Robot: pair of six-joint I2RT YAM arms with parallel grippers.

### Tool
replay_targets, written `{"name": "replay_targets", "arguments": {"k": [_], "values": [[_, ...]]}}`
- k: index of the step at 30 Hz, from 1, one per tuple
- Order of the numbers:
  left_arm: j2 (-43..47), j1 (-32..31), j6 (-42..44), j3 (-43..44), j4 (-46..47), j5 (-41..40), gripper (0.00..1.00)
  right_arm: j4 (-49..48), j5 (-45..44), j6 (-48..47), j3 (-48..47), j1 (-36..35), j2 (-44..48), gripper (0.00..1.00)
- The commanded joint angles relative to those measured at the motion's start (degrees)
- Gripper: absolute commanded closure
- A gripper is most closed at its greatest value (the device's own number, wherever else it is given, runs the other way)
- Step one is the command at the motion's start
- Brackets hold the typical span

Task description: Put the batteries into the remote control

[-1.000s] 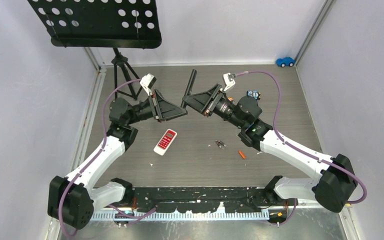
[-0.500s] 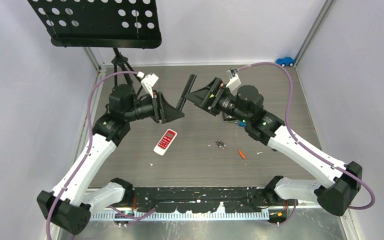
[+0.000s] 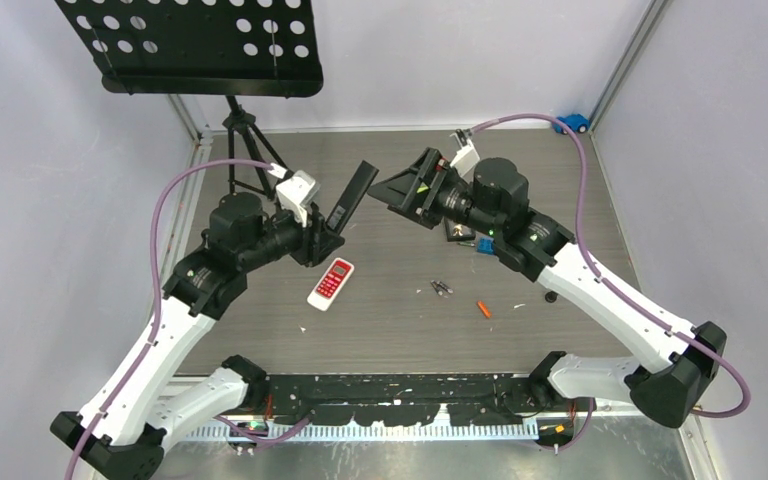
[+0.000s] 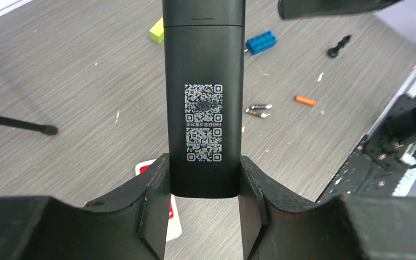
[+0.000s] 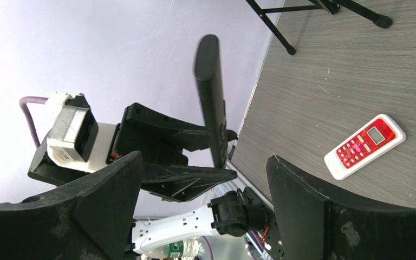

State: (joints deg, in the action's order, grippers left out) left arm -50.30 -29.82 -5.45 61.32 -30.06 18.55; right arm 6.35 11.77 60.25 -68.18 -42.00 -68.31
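A black remote control with a QR code on its back stands up out of my left gripper, which is shut on its lower end. From above, the black remote leans up to the right, off the table. My right gripper faces it from the right, wide open and empty, a short way from it. The batteries lie on the table: a dark grey pair and an orange one, also seen past the remote as the pair and the orange one.
A red and white remote lies on the table under the left gripper. A blue brick and a black knob sit by the right arm. A music stand on a tripod stands back left, a blue toy car back right.
My right gripper has opened and let go of the black remote. The left arm has drawn the remote down and to the left, and it now leans more.
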Motion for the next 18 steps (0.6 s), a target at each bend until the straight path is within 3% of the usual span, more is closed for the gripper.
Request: {"name": "replay_targets", "arguments": {"k": [1, 7, 12, 18], "values": [[1.30, -1.31, 9.26, -0.67, -1.75, -3.90, 1.00, 4.36, 3.98, -4.63, -7.06, -0.01, -2.84, 0.13], [3.18, -3.01, 14.44, -3.72, 1.18, 0.43, 1.00, 22.17, 8.97, -15.84, -19.15, -0.01, -10.38, 0.21], [4.75, -3.55, 15.74, -5.84, 2.83, 1.70, 1.00, 24.06, 11.31, -18.47, -18.22, 0.00, -10.95, 0.26], [5.65, -3.66, 17.00, -6.57, 3.01, 3.67, 1.00, 22.30, 16.91, -18.25, -16.41, 0.04, -12.05, 0.47]]}}
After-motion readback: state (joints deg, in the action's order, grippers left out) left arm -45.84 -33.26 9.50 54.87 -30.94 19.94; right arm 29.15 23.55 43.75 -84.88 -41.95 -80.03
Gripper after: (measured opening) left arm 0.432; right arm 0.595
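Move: The left gripper holds the remote control by its lower end; the middle lies about 3 cm ahead, 4 cm right and 5 cm above that hand, the free end slanting up and forward-right. The open right gripper is some 11 cm right, 4 cm ahead and 6 cm above the left. From the right hand the remote's middle is roughly 7 cm left, 1 cm ahead, 2 cm below. The white remote lies 3 cm ahead, 3 cm left and 29 cm below the left hand; the loose batteries 11 cm right, 1 cm back and 36 cm below the right. Keep the left grip on the remote control, lower it about 3 cm, then ease it back some 2 cm while rolling and turning clockwise to swing its free end towards the right gripper. Reach the right gripper left first, then sink it about 4 cm and draw back slightly, rolling its left side down and turning counter-clockwise some 15 degrees; start closing its fingers around the free end. ##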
